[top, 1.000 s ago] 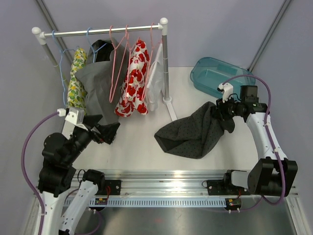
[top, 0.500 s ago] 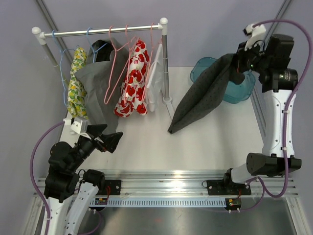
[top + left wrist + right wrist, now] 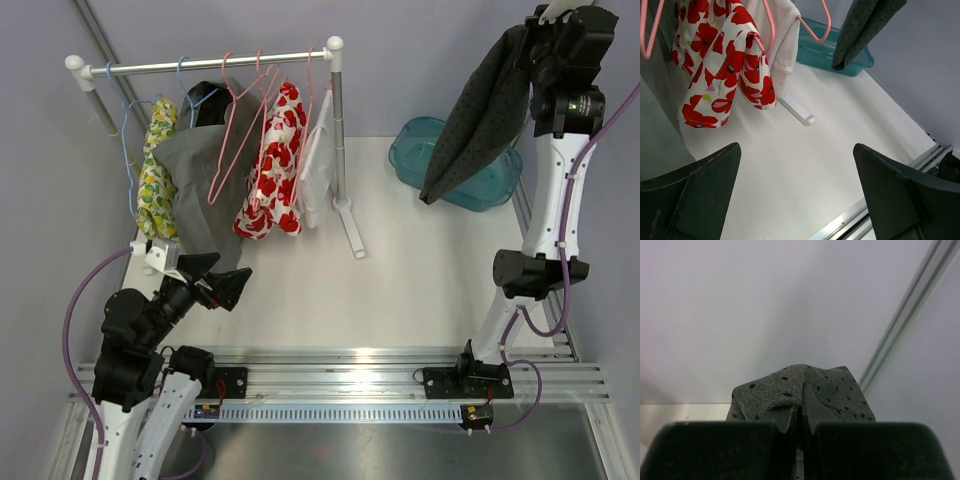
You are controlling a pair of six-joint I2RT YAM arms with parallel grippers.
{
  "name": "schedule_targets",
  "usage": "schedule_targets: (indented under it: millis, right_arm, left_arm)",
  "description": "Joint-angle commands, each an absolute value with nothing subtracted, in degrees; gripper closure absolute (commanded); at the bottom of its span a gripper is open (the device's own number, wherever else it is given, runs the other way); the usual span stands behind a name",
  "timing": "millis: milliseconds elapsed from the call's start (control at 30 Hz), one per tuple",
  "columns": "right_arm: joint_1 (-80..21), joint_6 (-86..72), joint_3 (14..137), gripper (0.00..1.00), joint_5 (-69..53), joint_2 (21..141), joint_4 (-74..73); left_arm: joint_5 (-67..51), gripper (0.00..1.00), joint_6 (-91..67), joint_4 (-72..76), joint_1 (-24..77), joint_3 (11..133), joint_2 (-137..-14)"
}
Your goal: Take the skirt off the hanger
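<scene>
The skirt, dark grey with small black dots, hangs free in the air at the back right, its lower end over the teal bin. My right gripper is raised high and shut on the skirt's top edge; the right wrist view shows the fabric bunched over the closed gripper. An empty pink hanger hangs tilted on the rack's rail. My left gripper is well above the table at the front left, open and empty, pointing across the table.
The rack holds a lemon-print garment, a grey one, a red poppy-print one and a white one. The rack's foot reaches out onto the table. The teal bin stands at the back right.
The right arm has swung up and back, lifting the skirt from the table's middle to high above the bin. The empty pink hanger has tilted. The left arm sank slightly.
</scene>
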State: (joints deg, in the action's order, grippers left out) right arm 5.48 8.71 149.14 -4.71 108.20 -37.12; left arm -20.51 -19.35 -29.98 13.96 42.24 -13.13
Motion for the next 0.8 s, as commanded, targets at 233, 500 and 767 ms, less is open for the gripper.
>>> schedule_targets:
  millis: [233, 500, 767]
  right_arm:
    - [8.2, 15.0, 155.5, 1.0, 11.6, 116.8, -16.6]
    - [8.3, 17.2, 151.9, 1.0, 13.6, 116.9, -15.6]
    - [8.3, 17.5, 134.1, 1.0, 9.8, 113.7, -16.0]
  left_arm:
    - [-19.8, 0.01, -20.3, -27.4, 13.8, 41.7, -14.8]
    - [-19.6, 0.01, -20.5, -27.2, 13.8, 41.6, -15.0]
    - [-20.3, 0.01, -20.9, -27.0, 13.8, 41.6, -15.2]
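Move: My right hand has the skirt pinched high up, its free end trailing back and left so that its middle lies roughly 6 cm back, 6 cm left and 15 cm below. The teal bin is about 35 cm below this hand, some 6 cm ahead and 3 cm left; the rack's foot stands about 31 cm left, 12 cm back and 39 cm down. From my idle left hand, the bin lies roughly 40 cm ahead, 49 cm right and 10 cm lower. Keeping my right fingers shut on the skirt, I sweep that hand about 9 cm right while reaching roughly 7 cm forward and sinking, and turn it some 20 degrees clockwise, dragging the cloth after it above the bin. The sideways swing dies out with a slight lift, then I drop some 5 cm more towards the bin's level. ##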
